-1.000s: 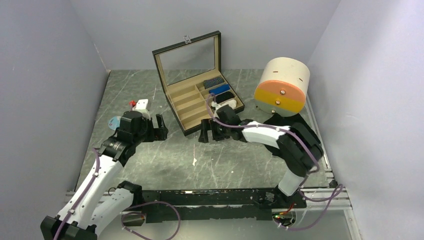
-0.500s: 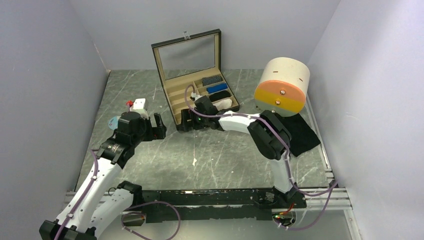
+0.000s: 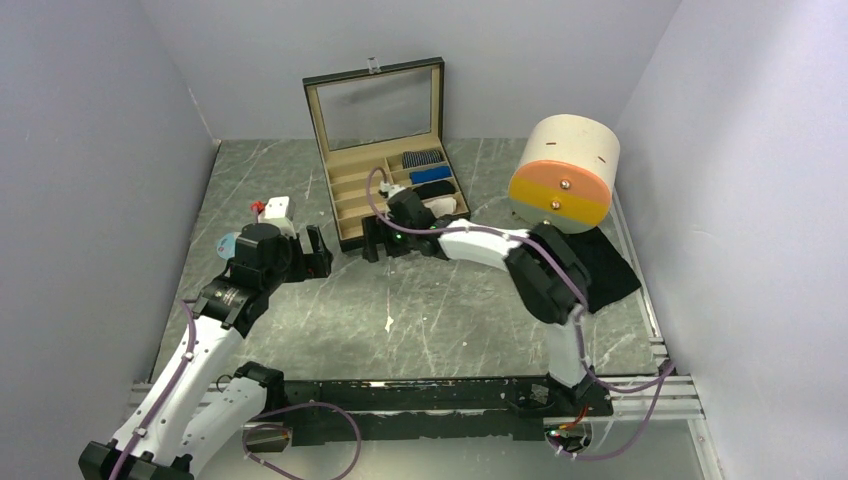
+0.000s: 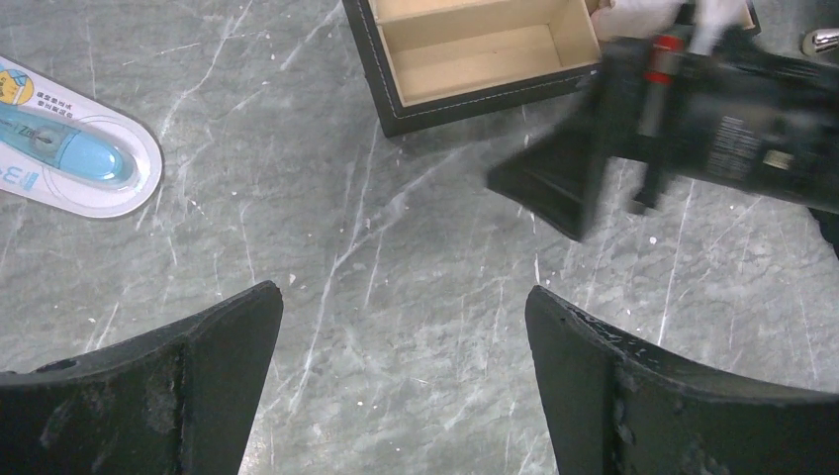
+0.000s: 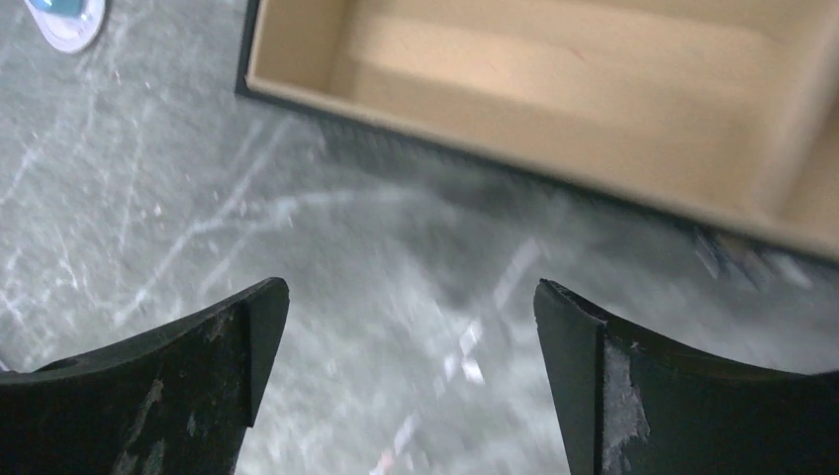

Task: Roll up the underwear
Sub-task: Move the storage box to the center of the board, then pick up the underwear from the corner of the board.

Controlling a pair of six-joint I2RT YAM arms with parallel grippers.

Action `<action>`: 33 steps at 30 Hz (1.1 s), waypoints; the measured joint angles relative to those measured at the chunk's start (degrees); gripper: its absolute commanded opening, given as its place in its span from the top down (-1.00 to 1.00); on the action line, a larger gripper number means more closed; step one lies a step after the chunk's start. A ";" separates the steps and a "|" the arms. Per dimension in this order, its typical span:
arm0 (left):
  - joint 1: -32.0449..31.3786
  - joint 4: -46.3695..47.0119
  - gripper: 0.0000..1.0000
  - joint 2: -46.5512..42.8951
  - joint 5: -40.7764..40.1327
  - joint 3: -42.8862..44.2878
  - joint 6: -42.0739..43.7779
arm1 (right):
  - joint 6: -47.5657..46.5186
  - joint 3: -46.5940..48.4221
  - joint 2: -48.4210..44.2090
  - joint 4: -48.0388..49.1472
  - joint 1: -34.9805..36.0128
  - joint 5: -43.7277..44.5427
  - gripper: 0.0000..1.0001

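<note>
Black underwear (image 3: 606, 266) lies flat on the table at the right, partly under the round drum. In the open box (image 3: 345, 203), the right column holds a blue roll (image 3: 432, 175) and a black roll (image 3: 444, 189), between a grey striped bundle (image 3: 422, 158) and a white bundle (image 3: 451, 205). My right gripper (image 3: 383, 245) stands open and empty at the box's front wall, and the right wrist view shows an empty compartment (image 5: 554, 79) just ahead of it (image 5: 411, 289). My left gripper (image 3: 318, 253) hangs open and empty over bare table (image 4: 403, 292), left of the box.
A cream drum with an orange and yellow face (image 3: 565, 172) stands at the right back. A white and blue correction-tape pack (image 4: 74, 148) lies left of the box. Grey walls close in three sides.
My right arm swung left along the box's front, uncovering the black underwear. The box turned and slid back to the left. My left arm barely moved.
</note>
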 measured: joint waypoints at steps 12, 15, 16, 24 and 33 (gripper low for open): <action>0.17 0.50 -0.96 0.02 1.11 -0.57 -0.04 | -1.20 -30.88 -48.48 -3.67 -14.80 20.37 -0.56; 0.35 0.76 -0.96 0.04 1.64 -0.57 -0.04 | -2.01 -34.71 -50.49 -7.41 -23.08 23.28 -0.35; 0.39 0.83 -0.96 0.04 1.75 -0.57 -0.02 | -2.45 -35.23 -49.99 -8.63 -24.15 23.52 -0.22; 0.50 0.85 -0.96 0.37 2.60 -0.59 -0.02 | -4.85 -32.04 -36.63 -16.50 -25.55 23.08 -0.14; 0.50 0.85 -0.96 0.37 2.60 -0.59 -0.02 | -5.64 -30.88 -29.38 -17.49 -25.59 26.18 -0.11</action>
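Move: My right hand is low at the storage box's front edge, near its left end; the box's middle lies about 13 cm ahead and 6 cm to the right. The black underwear lies far off, some 49 cm to the right, 4 cm back and 4 cm lower. The round cabinet stands behind it, about 47 cm right of my hand and 15 cm ahead. From my left hand the underwear is roughly 57 cm right, 2 cm ahead and 17 cm down. I leave the box with my right hand, rising about 14 cm while swinging right, then sink about 15 cm to the left corner of the underwear, some 34 cm to the right in all. On the way I turn the wrist clockwise roughly 40 degrees, roll its left side down by the end, and narrow the wide-open fingers to a bit over half, bringing them close about the corner without pinching. ##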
